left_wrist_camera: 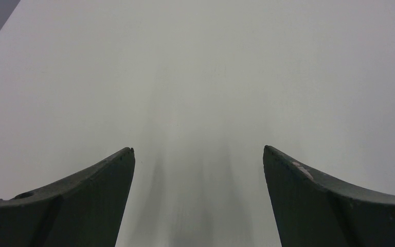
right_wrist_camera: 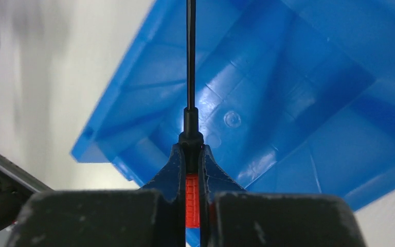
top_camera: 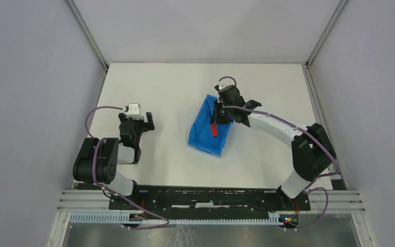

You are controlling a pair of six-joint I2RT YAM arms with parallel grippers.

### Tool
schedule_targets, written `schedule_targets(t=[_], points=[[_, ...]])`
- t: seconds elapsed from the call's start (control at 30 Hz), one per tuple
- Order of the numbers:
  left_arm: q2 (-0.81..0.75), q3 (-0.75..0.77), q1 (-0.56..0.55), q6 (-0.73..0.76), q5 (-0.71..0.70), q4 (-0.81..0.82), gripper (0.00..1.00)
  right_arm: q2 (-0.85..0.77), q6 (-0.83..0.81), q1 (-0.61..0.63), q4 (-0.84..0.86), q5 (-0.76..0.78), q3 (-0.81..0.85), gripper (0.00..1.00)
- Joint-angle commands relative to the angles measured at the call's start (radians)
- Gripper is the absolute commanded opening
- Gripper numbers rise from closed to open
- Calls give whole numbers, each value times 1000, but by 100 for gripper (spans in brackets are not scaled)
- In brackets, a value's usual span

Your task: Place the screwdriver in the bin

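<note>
The blue bin point(top_camera: 204, 135) sits near the middle of the table, open top up. My right gripper point(top_camera: 217, 119) hangs over its inside, shut on the screwdriver point(top_camera: 214, 129). In the right wrist view the red handle point(right_wrist_camera: 192, 200) is clamped between the fingers and the thin black shaft point(right_wrist_camera: 191, 56) points away across the blue bin point(right_wrist_camera: 298, 103) below. My left gripper point(top_camera: 145, 121) is at the left of the table, far from the bin. In its own view the left gripper point(left_wrist_camera: 198, 150) stands open over bare table with nothing between the fingers.
Grey walls enclose the white table point(top_camera: 175, 92) on three sides. A metal rail point(top_camera: 211, 201) with the arm bases runs along the near edge.
</note>
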Motion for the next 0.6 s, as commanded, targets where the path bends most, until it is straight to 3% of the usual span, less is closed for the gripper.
schedule_targets(t=[0.0, 0.13, 0.23, 0.57], points=[[-11, 4, -1, -32, -3, 39, 100, 46, 56, 6, 99, 33, -51, 7], [-11, 4, -1, -32, -4, 39, 100, 66, 92, 7, 155, 40, -96, 32], [-11, 4, -1, -32, -4, 39, 100, 83, 93, 7, 144, 35, -70, 41], [-11, 4, -1, -32, -5, 39, 100, -29, 11, 6, 73, 121, 112, 46]])
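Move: The bin sits right under the right hand, its middle about 8 cm down, roughly 1 cm back and level to the side. The right hand already holds the screwdriver near the front of its handle; the screwdriver's middle is some 2 cm ahead and 1 cm to the left, at hand height, with the shaft pointing forward. From the idle left hand the bin's middle lies about 37 cm right, 5 cm back and 2 cm down. The right hand lets go of the screwdriver inside the bin: it sinks about 5 cm with the handle still pinched, easing back a touch, and the fingers open to nearly half on the way down. It then turns back up, climbing some 3 cm and drifting forward, fingers staying open and empty. ##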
